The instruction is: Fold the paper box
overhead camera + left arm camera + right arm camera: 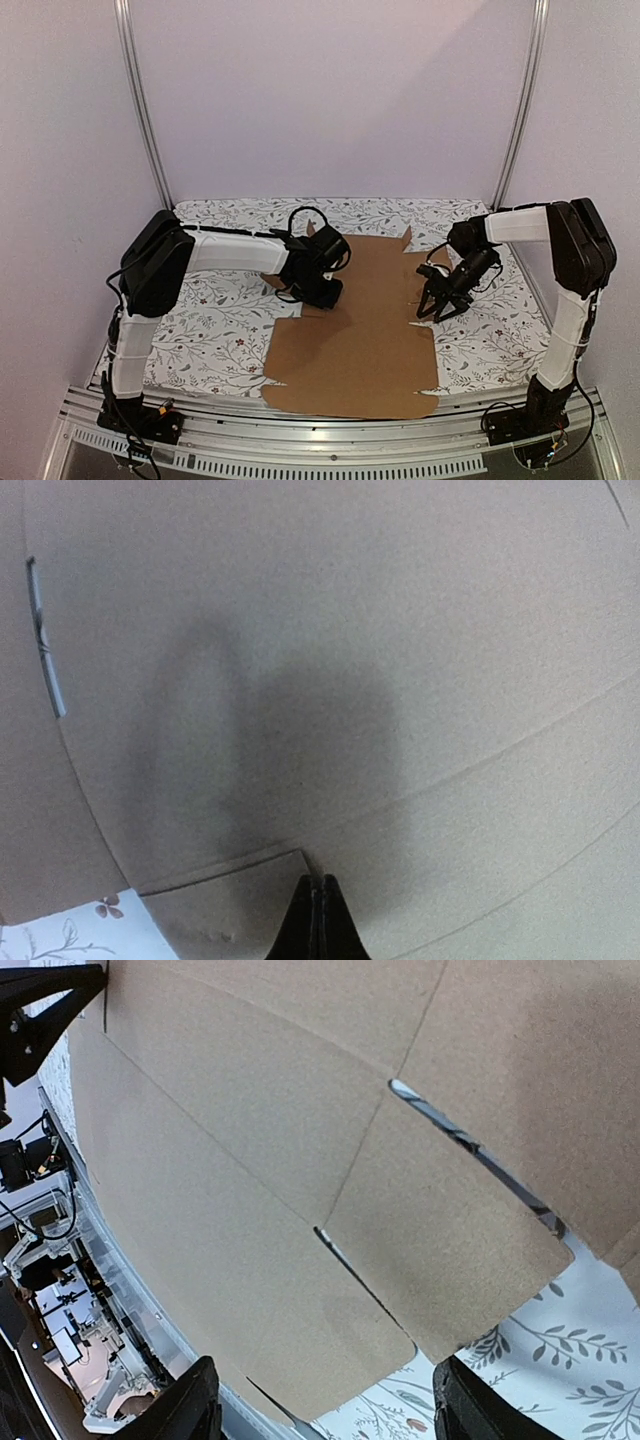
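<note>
The paper box [360, 330] lies unfolded as a flat brown cardboard sheet in the middle of the table, with flaps and slits along its sides. My left gripper [318, 295] is at the sheet's left edge. In the left wrist view it [316, 882] is shut with nothing between the fingers, its tips right at the corner of a cut flap on the cardboard [350, 680]. My right gripper [432, 310] hovers over the sheet's right edge. In the right wrist view it [325, 1363] stands open, straddling a rounded side flap [440, 1260] below it without touching.
A floral tablecloth [215, 335] covers the table around the sheet. A metal rail [330, 435] runs along the near edge, under the sheet's front end. Two upright posts [145, 110] stand at the back corners, with plain walls behind.
</note>
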Controlling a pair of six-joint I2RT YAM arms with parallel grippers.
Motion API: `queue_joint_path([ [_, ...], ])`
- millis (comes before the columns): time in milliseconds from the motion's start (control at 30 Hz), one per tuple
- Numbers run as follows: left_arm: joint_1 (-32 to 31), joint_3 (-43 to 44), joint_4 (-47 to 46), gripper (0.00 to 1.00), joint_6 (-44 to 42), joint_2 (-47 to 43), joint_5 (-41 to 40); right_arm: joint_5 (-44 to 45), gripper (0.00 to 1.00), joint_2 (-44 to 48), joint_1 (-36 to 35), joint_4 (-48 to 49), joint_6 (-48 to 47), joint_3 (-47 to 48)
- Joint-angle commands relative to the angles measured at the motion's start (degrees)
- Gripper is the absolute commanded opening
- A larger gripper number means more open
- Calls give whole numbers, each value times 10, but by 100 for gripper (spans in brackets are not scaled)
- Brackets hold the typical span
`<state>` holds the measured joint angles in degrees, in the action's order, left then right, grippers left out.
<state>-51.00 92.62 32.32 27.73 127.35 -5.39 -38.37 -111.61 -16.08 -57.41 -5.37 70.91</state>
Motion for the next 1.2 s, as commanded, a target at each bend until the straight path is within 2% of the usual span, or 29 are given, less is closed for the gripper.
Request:
queue_joint_path([
  [0,-23,-32,14,0,4,80,35,-73,71,50,-11,26,-18,9],
  [433,-29,-44,4,0,0,81,41,-77,71,15,-43,32,-16,60],
  [867,-29,-72,-16,0,-2,75,48,-78,71,-75,-60,67,14,98],
  [1167,-27,-83,-24,0,-9,71,49,-1,70,-147,-57,69,44,109],
])
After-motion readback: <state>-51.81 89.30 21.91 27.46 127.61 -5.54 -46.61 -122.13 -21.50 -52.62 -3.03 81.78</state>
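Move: The small right flap of the box, between its two slits, has its middle about 3 cm left and 2 cm ahead of the right hand, 3 cm below. The large right side flap is some 9 cm ahead; the lower panel's middle is 17 cm left, 11 cm back. The left hand's shut fingertips already stand on the board; from them the small right flap is about 20 cm right, 3 cm back. Right hand rises 4 cm, swings 6 cm left, lowers onto the right flap's crease; left keeps pressing, edging right. ##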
